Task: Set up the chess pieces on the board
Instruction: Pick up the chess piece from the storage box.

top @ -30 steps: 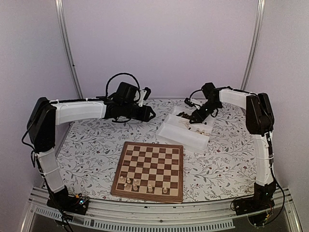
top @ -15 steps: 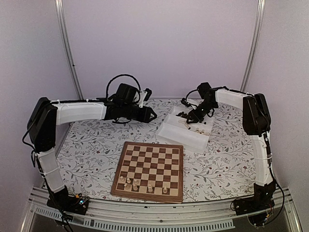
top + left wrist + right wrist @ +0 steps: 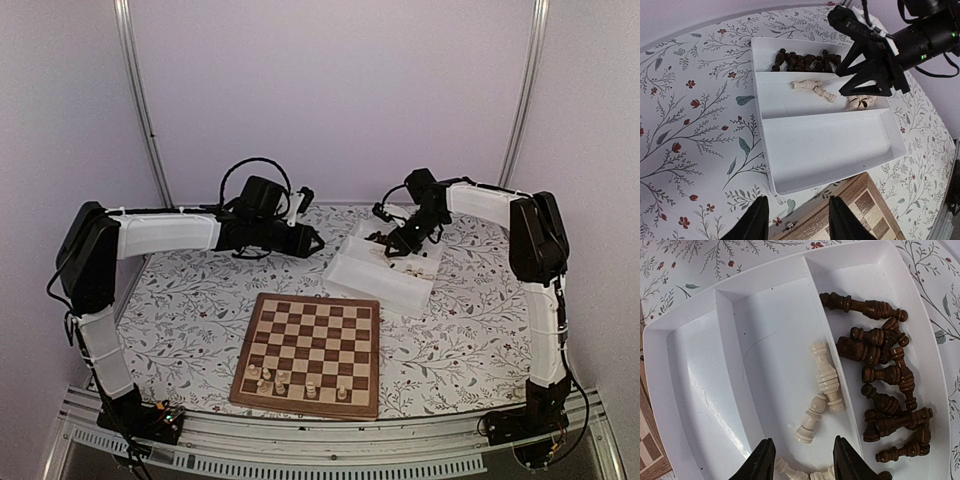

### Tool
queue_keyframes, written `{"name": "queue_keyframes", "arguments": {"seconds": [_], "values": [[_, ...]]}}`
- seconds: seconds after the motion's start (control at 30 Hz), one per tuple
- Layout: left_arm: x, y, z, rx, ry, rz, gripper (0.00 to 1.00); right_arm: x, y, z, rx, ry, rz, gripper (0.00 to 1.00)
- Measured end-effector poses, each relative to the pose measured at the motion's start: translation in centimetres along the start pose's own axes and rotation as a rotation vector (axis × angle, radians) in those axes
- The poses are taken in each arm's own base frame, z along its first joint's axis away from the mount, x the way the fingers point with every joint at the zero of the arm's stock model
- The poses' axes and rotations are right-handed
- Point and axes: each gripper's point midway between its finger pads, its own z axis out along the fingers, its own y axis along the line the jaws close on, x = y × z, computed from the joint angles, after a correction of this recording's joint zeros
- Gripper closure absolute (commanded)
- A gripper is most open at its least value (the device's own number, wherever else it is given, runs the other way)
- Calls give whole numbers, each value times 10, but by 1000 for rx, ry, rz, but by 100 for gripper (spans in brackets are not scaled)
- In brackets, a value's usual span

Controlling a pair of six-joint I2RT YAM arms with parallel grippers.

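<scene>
The board (image 3: 310, 352) lies near the table's front edge, with several pale chess pieces (image 3: 275, 380) standing on its two nearest rows. Behind it, a white tray (image 3: 372, 275) holds the rest. In the right wrist view, pale chess pieces (image 3: 825, 372) lie in the middle compartment and dark ones (image 3: 880, 390) in the one beside it. My right gripper (image 3: 802, 455) hangs open just above the pale ones, holding nothing. My left gripper (image 3: 797, 215) is open and empty over the tablecloth by the tray's near corner and the board's corner (image 3: 860, 210).
The tray's third compartment (image 3: 825, 145) holds nothing. A flowered cloth (image 3: 190, 310) covers the table. Grey walls and two metal posts (image 3: 140, 100) close the back. My two arms reach toward each other over the far half of the table.
My right gripper has shifted slightly toward the far left over the tray and its jaws have spread a little. The left arm has sunk slightly.
</scene>
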Motion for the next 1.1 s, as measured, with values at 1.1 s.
{"name": "queue_keyframes", "arguments": {"seconds": [1.1], "values": [[8, 0, 1, 14, 18, -15, 57, 27, -7, 38, 23, 101, 35, 90]]}}
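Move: Below the open right hand, almost straight down by some 5 cm and barely 1 cm ahead, lies the short white chess piece in the box's middle compartment. A longer white piece touches its head, about 3 cm ahead and 3 cm left of the hand; more white pieces lie some 2 cm back and 5 cm right, and the dark pile about 8 cm ahead, 1 cm left. From the left hand the short piece is roughly 7 cm ahead, 21 cm right and 13 cm lower. Sinking about 5 cm almost straight down into the middle compartment, the right hand brings its half-open fingers around the short white piece, near its base. Once low it nearly stops and shuts them to a narrow gap, pinching the piece, with only a slight tilt of the wrist. ##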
